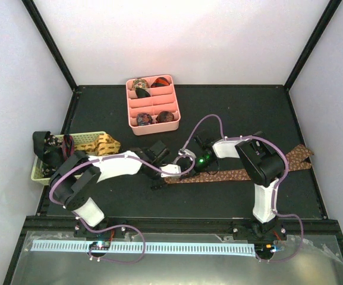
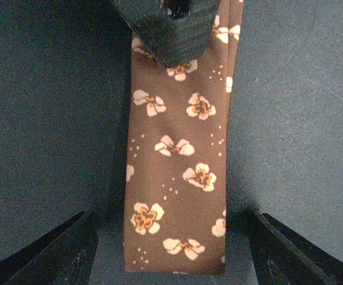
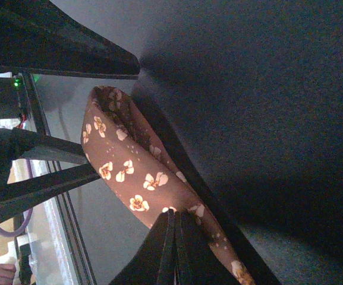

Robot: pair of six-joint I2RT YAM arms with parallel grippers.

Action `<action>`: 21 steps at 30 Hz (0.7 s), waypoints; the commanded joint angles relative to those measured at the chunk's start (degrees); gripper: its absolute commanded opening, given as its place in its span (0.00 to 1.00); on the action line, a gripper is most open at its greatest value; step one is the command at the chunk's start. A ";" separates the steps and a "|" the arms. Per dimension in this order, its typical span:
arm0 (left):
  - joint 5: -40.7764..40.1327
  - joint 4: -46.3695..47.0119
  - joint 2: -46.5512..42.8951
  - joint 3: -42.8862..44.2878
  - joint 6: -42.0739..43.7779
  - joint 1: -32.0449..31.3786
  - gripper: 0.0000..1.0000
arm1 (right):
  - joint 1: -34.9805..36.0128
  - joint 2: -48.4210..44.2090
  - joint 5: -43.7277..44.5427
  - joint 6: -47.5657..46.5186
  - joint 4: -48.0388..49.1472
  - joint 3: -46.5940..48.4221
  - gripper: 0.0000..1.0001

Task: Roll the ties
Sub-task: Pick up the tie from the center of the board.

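A brown tie with pale flowers lies flat across the dark table, its wide pointed end at the right. Its narrow end lies between the spread fingers of my left gripper, which is open and low over it, also in the top view. My right gripper is shut on the tie a little further along and rests its fingertips on top of it; in the top view it sits just right of the left gripper.
A pink divided tray at the back holds several rolled ties. A pale woven basket at the left edge holds more ties, one orange-patterned. The black frame rail runs along the near edge.
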 commanded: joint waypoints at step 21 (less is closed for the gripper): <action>11.99 11.65 -3.56 3.37 -9.88 -1.62 0.29 | 0.18 1.46 3.91 -0.66 -0.57 -0.18 0.03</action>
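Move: The tie's near end lies directly under the left hand, about 1 cm below and between its open fingers, with the strip running off to the right. The right gripper's shut fingertips are on that strip some 8 cm to the left hand's right, about level with it front to back; the tie end is therefore about 8 cm to the right hand's left, at nearly the same height. The pink tray sits about 31 cm ahead of the left hand and 3 cm to its left. The left hand stays low over the tie's end, easing back under 1 cm while its fingers close from wide to about a third open and pinch the cloth, then rises some 6 cm and swings about 5 cm right, towards the right gripper, its fingertips tilting nearly 20 degrees to the right. The right hand stays quite still, its shut fingertips kept down on the tie as the point the cloth folds against. ##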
